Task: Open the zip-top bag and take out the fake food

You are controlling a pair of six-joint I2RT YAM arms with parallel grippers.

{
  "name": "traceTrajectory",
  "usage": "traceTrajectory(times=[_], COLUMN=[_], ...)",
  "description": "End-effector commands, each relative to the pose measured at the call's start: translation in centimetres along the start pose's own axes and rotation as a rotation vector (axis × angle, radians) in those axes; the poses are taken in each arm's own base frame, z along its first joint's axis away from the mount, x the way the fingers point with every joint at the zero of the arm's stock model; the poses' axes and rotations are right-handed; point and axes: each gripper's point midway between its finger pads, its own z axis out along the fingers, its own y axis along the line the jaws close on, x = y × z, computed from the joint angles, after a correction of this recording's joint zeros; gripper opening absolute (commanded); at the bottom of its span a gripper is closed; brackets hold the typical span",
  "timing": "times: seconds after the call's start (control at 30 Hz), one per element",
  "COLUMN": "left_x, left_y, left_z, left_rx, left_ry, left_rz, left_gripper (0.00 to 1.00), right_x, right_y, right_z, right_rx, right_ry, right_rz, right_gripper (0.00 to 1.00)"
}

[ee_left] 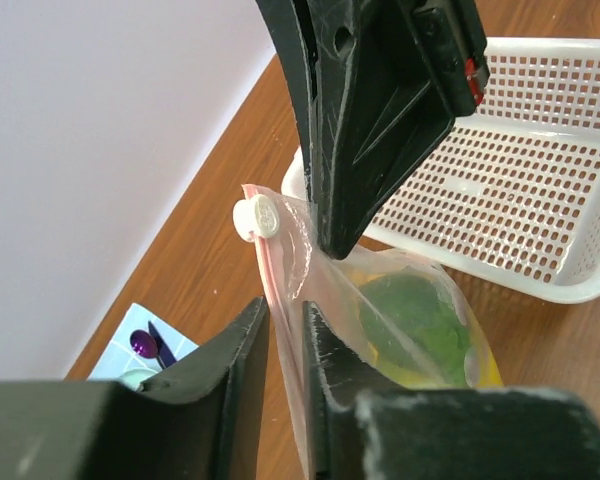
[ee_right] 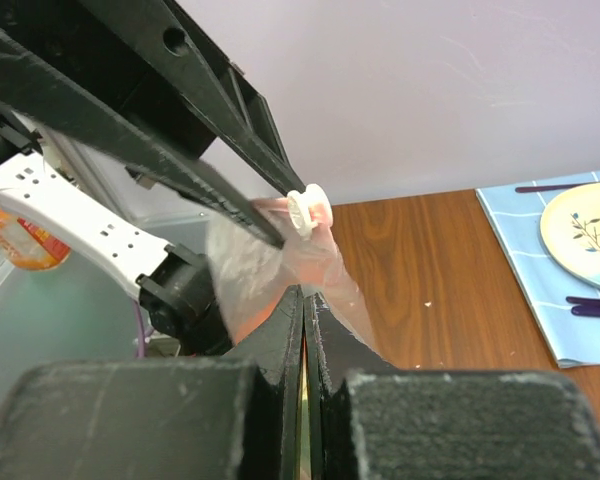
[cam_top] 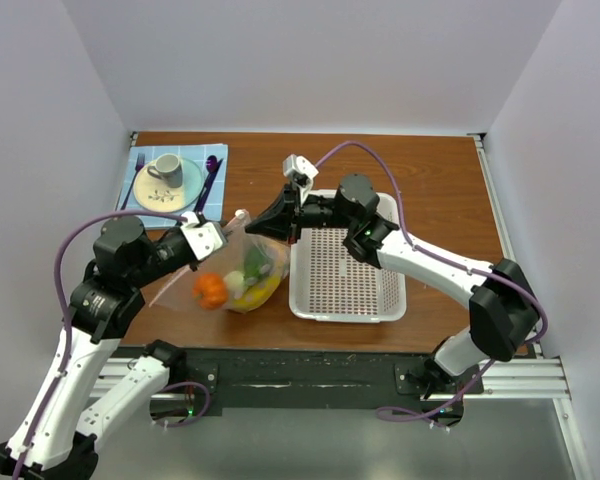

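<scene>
The zip-top bag [cam_top: 235,268] hangs lifted over the table's left middle, its pink strip [ee_left: 270,270] and white slider [ee_left: 257,217] uppermost. The fake food sags inside it: an orange [cam_top: 209,290], a banana [cam_top: 265,291], a white piece [cam_top: 236,282] and a green piece [ee_left: 415,310]. My right gripper [ee_right: 303,290] is shut on the bag's top edge just beside the slider [ee_right: 308,210]. My left gripper [ee_left: 284,305] straddles the strip lower down. Its jaws stand narrowly apart, with a sliver of table showing between one finger and the film.
A white perforated basket [cam_top: 345,265] lies directly right of the bag, under the right arm. At the back left, a blue placemat [cam_top: 140,160] carries a plate, a cup [cam_top: 165,170] and purple cutlery [cam_top: 212,165]. White walls enclose three sides.
</scene>
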Motion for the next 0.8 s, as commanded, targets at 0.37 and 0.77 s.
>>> traceTrajectory(times=[0.37,0.77], left_x=[-2.3,-5.4], left_y=[-0.4,-1.7], left_z=[0.7,-0.6], left_rx=[0.100,0.194], left_ry=[-0.036,-0.105], left_rz=[-0.001,-0.035], left_gripper=[0.00,0.00], right_x=[-0.4,-1.7], right_y=[1.5,-0.5], right_z=[-1.7,-2.5], right_rx=[-0.004,0.110], right_ry=[-0.002,0.005], right_rz=[-0.130,-0.298], right_gripper=[0.54,0.62])
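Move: The bag's zip strip runs between the left hand's half-open fingers, about 1 cm ahead and 1 cm right; the white slider is 3 cm ahead, 3 cm right and 2 cm higher. The orange food hangs roughly 7 cm left, 3 cm back and 20 cm below, and the basket lies some 23 cm right, 7 cm ahead. The right hand's shut fingers hold the bag film at their tips, with the slider 2 cm ahead and 2 cm left. Left fingers pinch the zip strip, going about 2 cm right; right fingers open off the film, withdrawing 2 cm right. ##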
